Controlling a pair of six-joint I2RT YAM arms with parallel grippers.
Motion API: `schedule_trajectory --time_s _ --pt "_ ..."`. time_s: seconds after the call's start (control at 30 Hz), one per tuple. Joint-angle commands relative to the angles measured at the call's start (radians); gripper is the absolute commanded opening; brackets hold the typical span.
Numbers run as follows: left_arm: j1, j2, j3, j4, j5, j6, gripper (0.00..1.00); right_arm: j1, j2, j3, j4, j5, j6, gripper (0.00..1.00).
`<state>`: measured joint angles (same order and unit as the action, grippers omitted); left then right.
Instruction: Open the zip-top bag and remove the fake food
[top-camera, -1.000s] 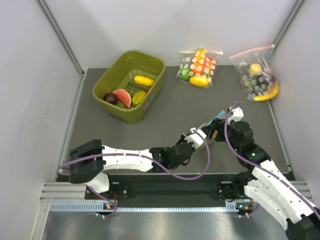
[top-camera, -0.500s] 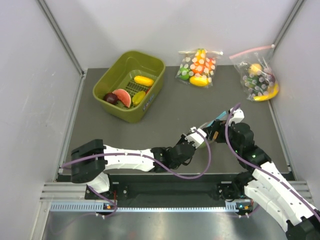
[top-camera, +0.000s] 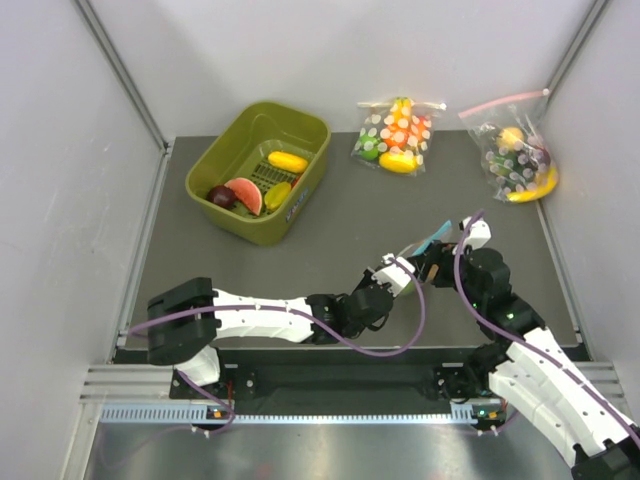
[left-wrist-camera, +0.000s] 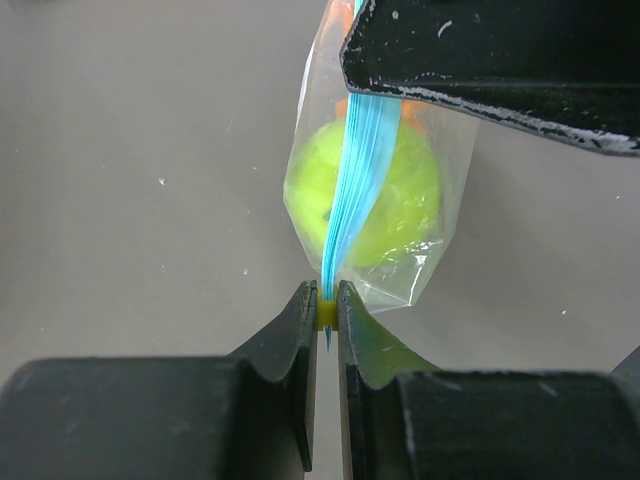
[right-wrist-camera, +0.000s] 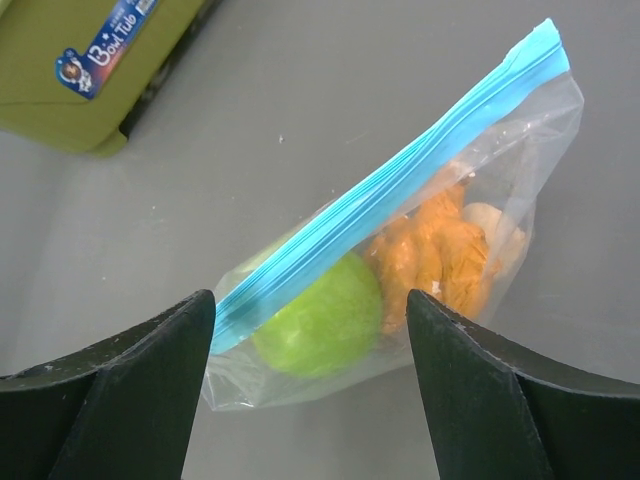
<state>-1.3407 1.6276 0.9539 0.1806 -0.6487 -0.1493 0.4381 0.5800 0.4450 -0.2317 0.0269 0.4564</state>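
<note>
The zip-top bag (right-wrist-camera: 500, 160) is a small clear pouch with a light-blue zip strip (right-wrist-camera: 400, 170), hanging just above the table. Inside it the fake food shows as a round green fruit (right-wrist-camera: 320, 320) and orange pieces (right-wrist-camera: 440, 250). My left gripper (left-wrist-camera: 327, 300) is shut on the near end of the strip (left-wrist-camera: 355, 180), with a small yellow bit pinched between its tips. The right gripper (right-wrist-camera: 310, 300) is open, its fingers standing either side of the bag without touching it. In the top view the bag (top-camera: 432, 240) sits between the left gripper (top-camera: 405, 275) and the right gripper (top-camera: 440, 265).
An olive-green tub (top-camera: 262, 232) with yellow, red and purple toy pieces stands at the back left. Two dotted bags with pink strips lie at the back, one in the middle (top-camera: 395, 135) and one at the right wall (top-camera: 515, 160). Walls close in both sides.
Both arms have barely moved, with the bag between them. The left grip on the strip and the right jaws' opening look the same.
</note>
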Motion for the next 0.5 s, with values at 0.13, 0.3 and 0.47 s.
schedule_trajectory --time_s 0.13,0.3,0.47 --pt "0.000 -0.011 0.040 0.003 -0.026 -0.018 0.00 0.010 0.021 -0.015 0.034 -0.001 0.004 0.74" --pt "0.000 -0.017 0.034 0.010 -0.020 -0.018 0.00 0.008 0.041 -0.032 0.052 0.005 0.002 0.64" --pt "0.000 -0.018 0.031 0.005 -0.026 -0.026 0.00 0.010 0.052 -0.035 0.071 0.001 0.005 0.40"
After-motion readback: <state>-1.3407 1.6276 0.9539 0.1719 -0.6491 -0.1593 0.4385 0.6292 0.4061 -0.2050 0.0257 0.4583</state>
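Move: The loose blue zip edge I am going for lies about 3 cm below my right hand, roughly 1 cm ahead and 1 cm to its left. Its free end is some 6 cm ahead and 5 cm to the right. In the bag, about 7 cm lower, the green food sits 1 cm back and 1 cm left, the orange food 3 cm ahead and 3 cm right. From my left hand, still pinching the zip's near corner, that loose edge is about 5 cm ahead and 4 cm right, about level. I lower my right hand almost straight down, about 2.5 cm, onto the blue zip edge just beyond my left fingers. On the way its fingers close from wide open to a bit under half, coming in around the right-hand lip without pinching it shut; the left fingertip seems to touch that lip. My left hand stays put and keeps its pinch on the corner. ##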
